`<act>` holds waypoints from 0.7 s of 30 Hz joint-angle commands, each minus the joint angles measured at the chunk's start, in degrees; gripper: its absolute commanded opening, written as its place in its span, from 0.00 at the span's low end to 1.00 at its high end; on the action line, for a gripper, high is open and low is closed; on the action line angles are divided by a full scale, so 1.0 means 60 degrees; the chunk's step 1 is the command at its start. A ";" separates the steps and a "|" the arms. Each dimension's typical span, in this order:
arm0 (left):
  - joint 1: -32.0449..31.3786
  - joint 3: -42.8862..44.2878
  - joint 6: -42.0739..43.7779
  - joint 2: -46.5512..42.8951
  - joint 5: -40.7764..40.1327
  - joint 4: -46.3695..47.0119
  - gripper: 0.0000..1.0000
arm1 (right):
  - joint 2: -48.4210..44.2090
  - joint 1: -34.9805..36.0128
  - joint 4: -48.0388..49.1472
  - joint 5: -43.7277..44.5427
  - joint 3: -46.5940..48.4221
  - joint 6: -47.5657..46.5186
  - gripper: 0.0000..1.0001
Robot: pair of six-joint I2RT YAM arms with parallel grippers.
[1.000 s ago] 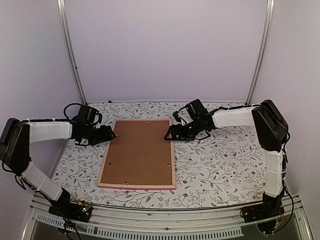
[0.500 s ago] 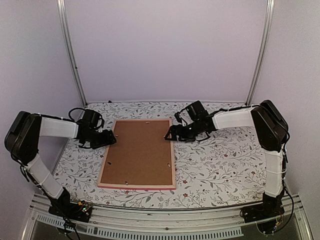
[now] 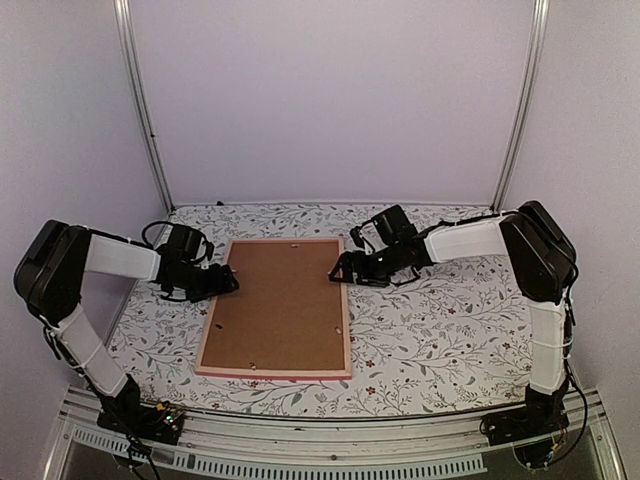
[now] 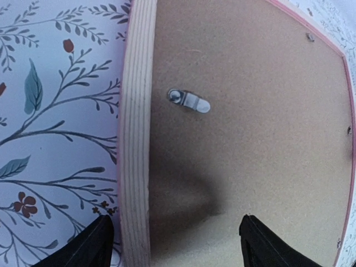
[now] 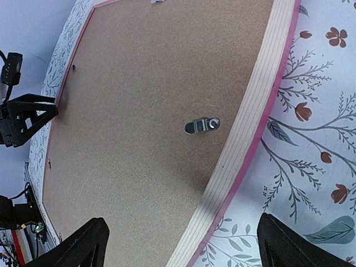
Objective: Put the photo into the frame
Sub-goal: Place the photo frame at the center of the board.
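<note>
The pink-edged frame [image 3: 207, 334] lies face down on the flowered table, and a brown backing board [image 3: 280, 305] fills it. The photo is hidden. My left gripper [image 3: 228, 282] is open over the frame's left rail [image 4: 136, 139], one finger outside it and one above the board, just short of a small metal clip [image 4: 189, 100]. Open as well, my right gripper [image 3: 338, 272] straddles the right rail [image 5: 250, 128] near another clip [image 5: 202, 125]. Neither gripper [image 4: 173, 222] [image 5: 182, 222] holds anything.
The flowered tablecloth [image 3: 440, 330] surrounds the frame on all sides. Several small clips dot the board's edges. White walls and two metal posts [image 3: 140, 100] close the back. The left gripper [image 5: 33, 114] shows across the board in the right wrist view.
My left arm has lowered its gripper over the frame's left rail. The right gripper has barely shifted. The frame has not moved.
</note>
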 commanded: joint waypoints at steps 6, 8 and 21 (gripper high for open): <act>-0.0733 -0.0313 -0.0379 0.0241 0.0556 0.0651 0.80 | -0.0088 0.0049 0.0171 0.0265 -0.0576 0.0162 0.96; -0.0949 -0.0341 -0.0475 0.0237 0.0631 0.0973 0.79 | -0.0168 0.0035 0.0164 0.0366 -0.0673 0.0189 0.96; -0.2989 0.0449 -0.1316 0.0795 0.0754 0.1316 0.77 | -0.2332 -0.0024 0.0075 0.2040 -0.3114 0.0557 0.96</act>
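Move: The left hand's open fingers straddle the photo frame's left rail, which runs about 2 cm to the left of its hand point; the frame's middle lies some 13 cm to the right and 4 cm back, just below. From the right hand, the frame's middle is roughly 15 cm to the left and 4 cm back, with the right rail nearly under its hand point, about 2 cm lower. The table's middle lies about 2 cm left and 6 cm back from the right hand. Rightwards, gathering speed, the left hand sweeps about 9 cm and eases slightly back, its outer finger pushing on the outside of the left rail. The right hand first dips a bit over 1 cm, then yields some 5 cm right and slightly back, ending with its outer finger against the right rail's outer side. Both stay open and turn slightly clockwise. ##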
